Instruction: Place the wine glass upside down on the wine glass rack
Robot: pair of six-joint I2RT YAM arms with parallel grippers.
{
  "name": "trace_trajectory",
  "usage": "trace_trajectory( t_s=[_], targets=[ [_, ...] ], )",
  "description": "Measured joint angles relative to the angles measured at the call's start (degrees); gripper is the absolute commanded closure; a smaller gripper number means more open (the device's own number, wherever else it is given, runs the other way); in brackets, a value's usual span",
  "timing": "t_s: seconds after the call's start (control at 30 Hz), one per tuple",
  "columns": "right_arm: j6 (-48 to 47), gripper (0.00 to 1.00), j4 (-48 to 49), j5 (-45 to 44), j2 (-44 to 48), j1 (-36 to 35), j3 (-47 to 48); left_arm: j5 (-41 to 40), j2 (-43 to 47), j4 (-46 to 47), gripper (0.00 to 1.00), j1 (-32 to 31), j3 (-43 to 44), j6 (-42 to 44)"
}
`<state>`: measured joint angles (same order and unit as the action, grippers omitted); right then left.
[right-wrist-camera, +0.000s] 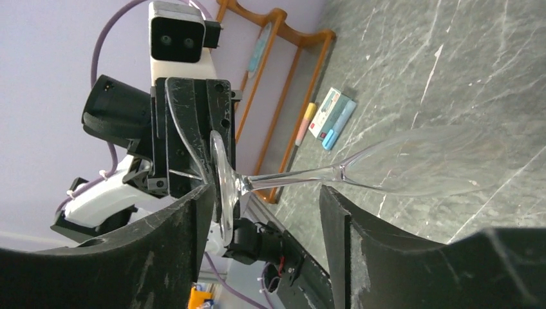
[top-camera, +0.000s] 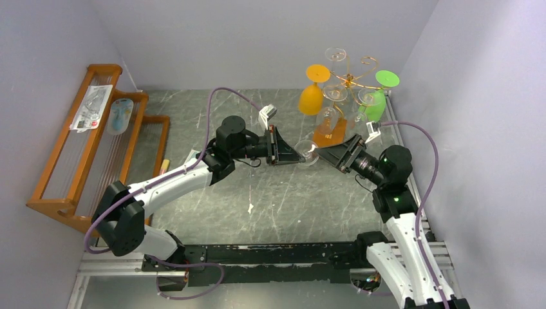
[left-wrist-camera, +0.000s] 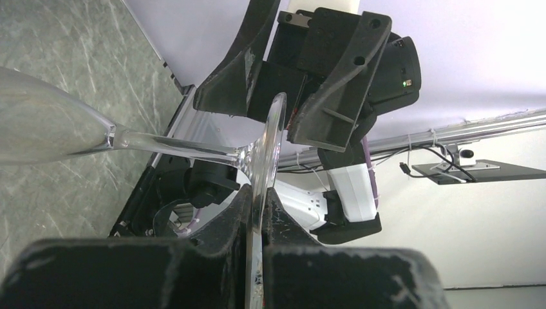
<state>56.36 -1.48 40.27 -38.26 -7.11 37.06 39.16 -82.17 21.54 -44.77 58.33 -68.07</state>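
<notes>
A clear wine glass [top-camera: 308,153] hangs in the air between my two grippers, bowl [left-wrist-camera: 38,122] toward the table. My left gripper [left-wrist-camera: 257,199] is shut on the rim of its round foot [left-wrist-camera: 273,135]. My right gripper [right-wrist-camera: 265,193] is open. One finger [right-wrist-camera: 161,244] stands beside the foot [right-wrist-camera: 222,187] and the other finger [right-wrist-camera: 386,257] under the bowl [right-wrist-camera: 431,161], with the stem [right-wrist-camera: 290,177] crossing the gap. The wine glass rack [top-camera: 351,80], gold wire on a wooden base, stands at the back right behind my right gripper [top-camera: 329,154].
An orange glass [top-camera: 312,96], a green glass [top-camera: 380,96] and clear glasses hang on the gold rack. A large slatted wooden rack [top-camera: 84,141] with packaged items fills the left side. A small box [right-wrist-camera: 331,116] and pens lie near it. Walls close in on both sides.
</notes>
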Motion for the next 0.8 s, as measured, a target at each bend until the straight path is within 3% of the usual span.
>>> trace_trajectory(
  t_s=[0.2, 0.43, 0.5, 0.6, 0.73, 0.8],
  targets=[
    [-0.13, 0.60, 0.07, 0.33, -1.16, -1.05, 0.00, 0.68, -0.02, -1.07, 0.95, 0.00, 0.00, 1.62],
    [-0.22, 0.67, 1.40, 0.09, -3.28, -3.63, 0.02, 0.98, -0.57, -2.40, 0.95, 0.07, 0.00, 3.28],
    [-0.24, 0.76, 1.77, -0.52, -4.26, -5.92, 0.02, 1.03, -0.87, -2.40, 0.95, 0.07, 0.00, 3.63],
    [-0.83, 0.98, 1.66, -2.51, -5.33, -9.27, 0.00, 1.01, -1.09, -2.84, 0.95, 0.33, 0.00, 4.28],
    [-0.66, 1.00, 1.05, -6.60, -5.70, -11.06, 0.28, 0.83, -1.31, -3.48, 0.93, 1.25, 0.00, 5.29],
    [-0.87, 1.00, -0.39, -7.98, -5.33, -11.56, 0.79, 0.55, -1.31, -3.78, 0.85, 1.22, 0.00, 5.77]
  ],
)
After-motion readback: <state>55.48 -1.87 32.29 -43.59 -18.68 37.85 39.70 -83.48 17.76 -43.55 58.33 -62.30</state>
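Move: The left gripper pinches the rim of the upturned wine glass's foot; the foot's middle is about 3 cm to that hand's right and 1 cm ahead, level with it. From the open right hand, the foot lies about 5 cm left and 1 cm ahead, level. The rack hub stands some 26 cm ahead of the right hand and 9 cm to its right; the nearest racked clear glass's foot is about 22 cm ahead, 5 cm right, both roughly level. Bring the right gripper some 4 cm left and about 2 cm down to the near-side rim of the glass foot, closing its wide-open fingers on the way until they pinch the rim opposite the left hand. Meanwhile lower the left gripper about 2.5 cm, keeping its pinch on the foot, and let it edge forward slightly at the end. ##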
